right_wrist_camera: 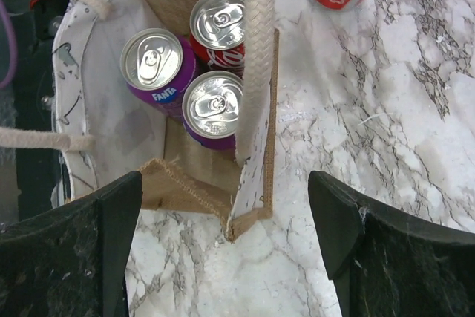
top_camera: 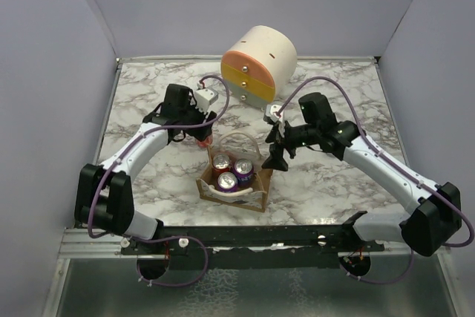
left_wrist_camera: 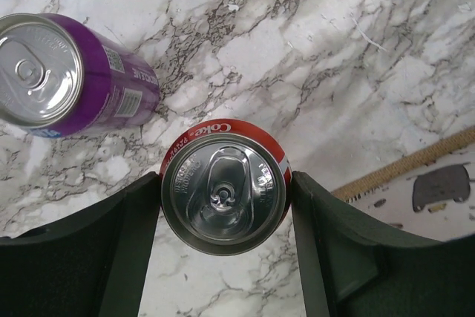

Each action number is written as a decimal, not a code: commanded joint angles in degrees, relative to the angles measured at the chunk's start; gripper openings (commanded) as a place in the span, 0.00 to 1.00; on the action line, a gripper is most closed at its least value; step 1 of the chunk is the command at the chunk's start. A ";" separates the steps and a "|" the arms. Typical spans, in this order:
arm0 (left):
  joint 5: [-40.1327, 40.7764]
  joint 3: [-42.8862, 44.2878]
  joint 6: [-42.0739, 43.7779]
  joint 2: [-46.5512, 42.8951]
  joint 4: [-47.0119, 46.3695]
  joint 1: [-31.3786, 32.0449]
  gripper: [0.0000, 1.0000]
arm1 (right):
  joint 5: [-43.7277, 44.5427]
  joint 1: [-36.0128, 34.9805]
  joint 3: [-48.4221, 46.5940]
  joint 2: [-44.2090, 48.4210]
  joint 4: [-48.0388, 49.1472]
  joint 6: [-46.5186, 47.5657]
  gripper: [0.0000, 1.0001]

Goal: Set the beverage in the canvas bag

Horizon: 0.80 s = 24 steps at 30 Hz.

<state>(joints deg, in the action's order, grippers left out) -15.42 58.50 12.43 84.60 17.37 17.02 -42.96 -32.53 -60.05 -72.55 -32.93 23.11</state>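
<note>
A red cola can [left_wrist_camera: 224, 194] is held up off the marble, and my left gripper [left_wrist_camera: 225, 182] is shut on it, with both black fingers pressed to its sides. In the top view that gripper [top_camera: 202, 136] is just behind and left of the canvas bag [top_camera: 256, 191]. The tan bag [right_wrist_camera: 111, 109] stands open with three cans inside: two purple [right_wrist_camera: 152, 64] [right_wrist_camera: 213, 107] and one red [right_wrist_camera: 217, 20]. My right gripper [right_wrist_camera: 225, 183] hangs open over the bag's far right corner, gripping nothing. It is at the bag's right side in the top view [top_camera: 276, 155].
A second purple can [left_wrist_camera: 74, 76] stands upright close beside the red one. The round cream, orange and yellow drawer cabinet [top_camera: 258, 61] is at the back centre. A corner of the bag [left_wrist_camera: 415, 161] lies just right of my left gripper. White rope handles [right_wrist_camera: 256, 50] arch over the bag's opening.
</note>
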 commanded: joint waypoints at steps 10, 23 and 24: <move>-1.67 11.75 11.07 -16.56 19.05 0.36 0.00 | 18.92 -9.13 1.77 -5.60 10.23 -12.25 0.97; -23.13 30.49 26.93 -22.19 51.29 0.39 0.00 | 24.51 -9.08 3.76 -0.22 3.86 -5.39 0.94; -25.27 30.68 27.87 -22.10 52.84 0.43 0.00 | 24.32 -9.04 4.25 0.43 3.82 -4.72 0.94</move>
<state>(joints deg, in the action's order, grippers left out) -27.70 85.34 33.17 64.31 59.90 17.12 -20.58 -41.56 -56.29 -74.81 -26.41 14.55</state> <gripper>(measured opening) 0.666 0.945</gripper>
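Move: The canvas bag's middle lies about 14 cm back and 11 cm right of the left hand, 3 cm lower; the loose purple can stands 9 cm ahead and 3 cm left, 2 cm lower. The bag's far right corner is roughly 2 cm back of the right hand, straight sideways in line, 4 cm below; the nearest bagged purple can sits about 7 cm back, 8 cm left and 9 cm below. The red Coke can, still gripped by the left fingers, is carried steeply up nearly 20 cm and drawn back about 12, the wrist turning clockwise and its fingers tipping up somewhat, ending high up and left of the bag. Meanwhile the open right hand sinks some 4 cm about the bag's far right corner, edging left then back right, its fingers tipping further down. ##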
